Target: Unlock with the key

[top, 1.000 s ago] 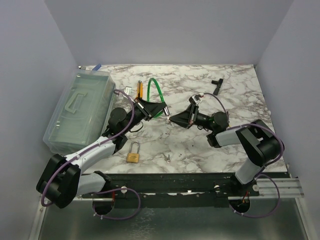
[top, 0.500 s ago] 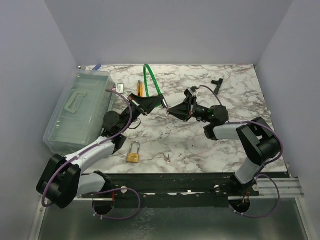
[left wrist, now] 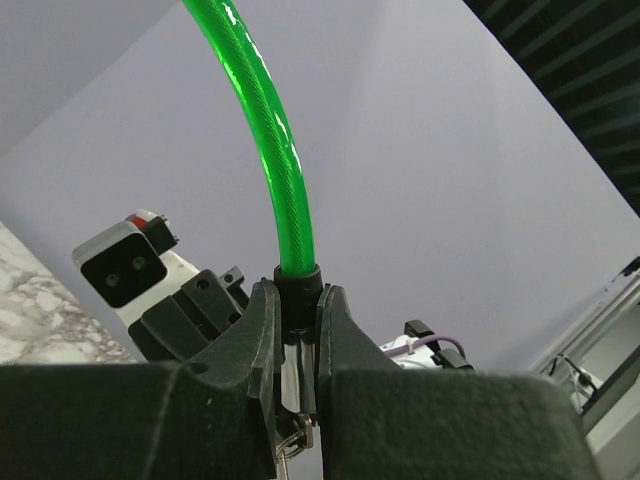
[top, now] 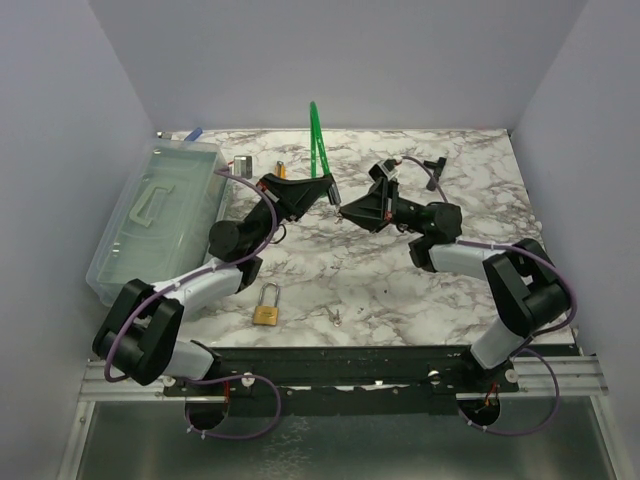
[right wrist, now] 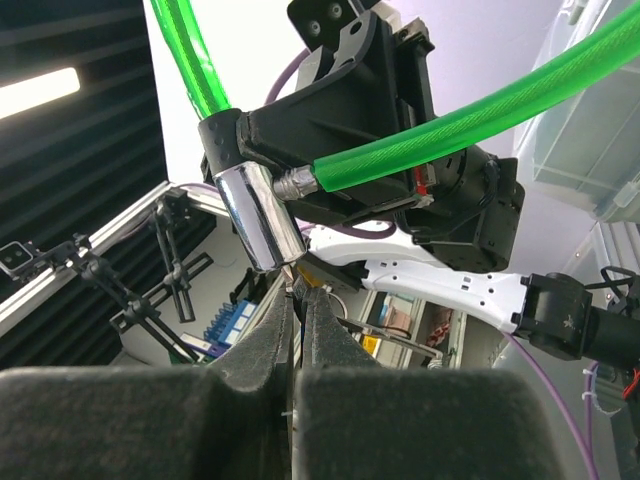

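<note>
My left gripper (top: 331, 188) is shut on the chrome cylinder (right wrist: 255, 215) of a green cable lock, held above the table's back middle. Its green cable (top: 316, 135) stands nearly upright above the fingers (left wrist: 262, 320), rising from a black collar (left wrist: 298, 283). My right gripper (top: 342, 207) faces it from the right, tip to tip. In the right wrist view that gripper (right wrist: 298, 290) is shut on the key (right wrist: 293, 283), a thin metal piece. The key's tip touches the cylinder's lower end. How far it sits inside is hidden. A small ring (left wrist: 288, 445) hangs under the cylinder.
A brass padlock (top: 265, 312) lies near the front edge with another tiny silvery key (top: 335, 317) to its right. A clear plastic box (top: 160, 215) fills the left side. A black tool (top: 433, 170) and small items (top: 280, 170) lie at the back.
Both grippers have risen and moved toward the back together, still tip to tip. The green cable has swung from a leaning loop to nearly upright. Both stayed shut.
</note>
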`<act>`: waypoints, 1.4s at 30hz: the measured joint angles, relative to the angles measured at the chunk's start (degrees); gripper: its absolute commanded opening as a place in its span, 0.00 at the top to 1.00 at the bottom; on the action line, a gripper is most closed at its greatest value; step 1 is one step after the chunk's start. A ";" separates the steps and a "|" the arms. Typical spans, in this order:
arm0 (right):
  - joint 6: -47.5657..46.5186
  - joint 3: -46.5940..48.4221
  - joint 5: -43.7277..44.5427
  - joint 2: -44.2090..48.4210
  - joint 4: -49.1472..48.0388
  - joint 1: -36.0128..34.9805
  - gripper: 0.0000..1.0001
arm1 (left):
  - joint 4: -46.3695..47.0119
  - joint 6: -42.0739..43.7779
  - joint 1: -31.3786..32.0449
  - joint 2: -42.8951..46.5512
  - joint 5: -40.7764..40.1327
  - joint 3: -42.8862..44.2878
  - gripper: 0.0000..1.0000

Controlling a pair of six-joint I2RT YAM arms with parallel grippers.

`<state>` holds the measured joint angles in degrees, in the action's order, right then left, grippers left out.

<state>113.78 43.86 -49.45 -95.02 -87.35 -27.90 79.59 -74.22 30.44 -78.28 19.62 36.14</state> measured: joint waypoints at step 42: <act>-75.78 2.49 20.98 29.79 91.10 -1.20 0.24 | -37.24 8.61 1.05 6.27 2.60 -5.20 1.00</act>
<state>38.00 46.35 -28.47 -65.23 3.75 -29.10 42.35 -65.60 31.48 -72.01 22.22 30.94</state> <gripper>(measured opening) 0.777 0.117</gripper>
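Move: Held in the left fingers, the green cable lock has its cylinder's middle about 3 cm ahead, 2 cm left and 2 cm above the right hand point, where the right fingers still pinch the key. From the left hand, that key lies some 4 cm back, 3 cm right and 4 cm below. The spare key lies about 2 cm back, 1 cm left of the right hand; the padlock level with it, 16 cm left, both some 32 cm below. Opening wide, the right fingers let go of the key and draw about 7 cm right, away from the lock. The right hand then sinks some 13 cm, coming slightly back left, its fingers tipping down about 50 degrees. Still gripping the lock, the left hand backs some 4 cm, then drops about 15 cm while returning forward, its wrist tilting. ##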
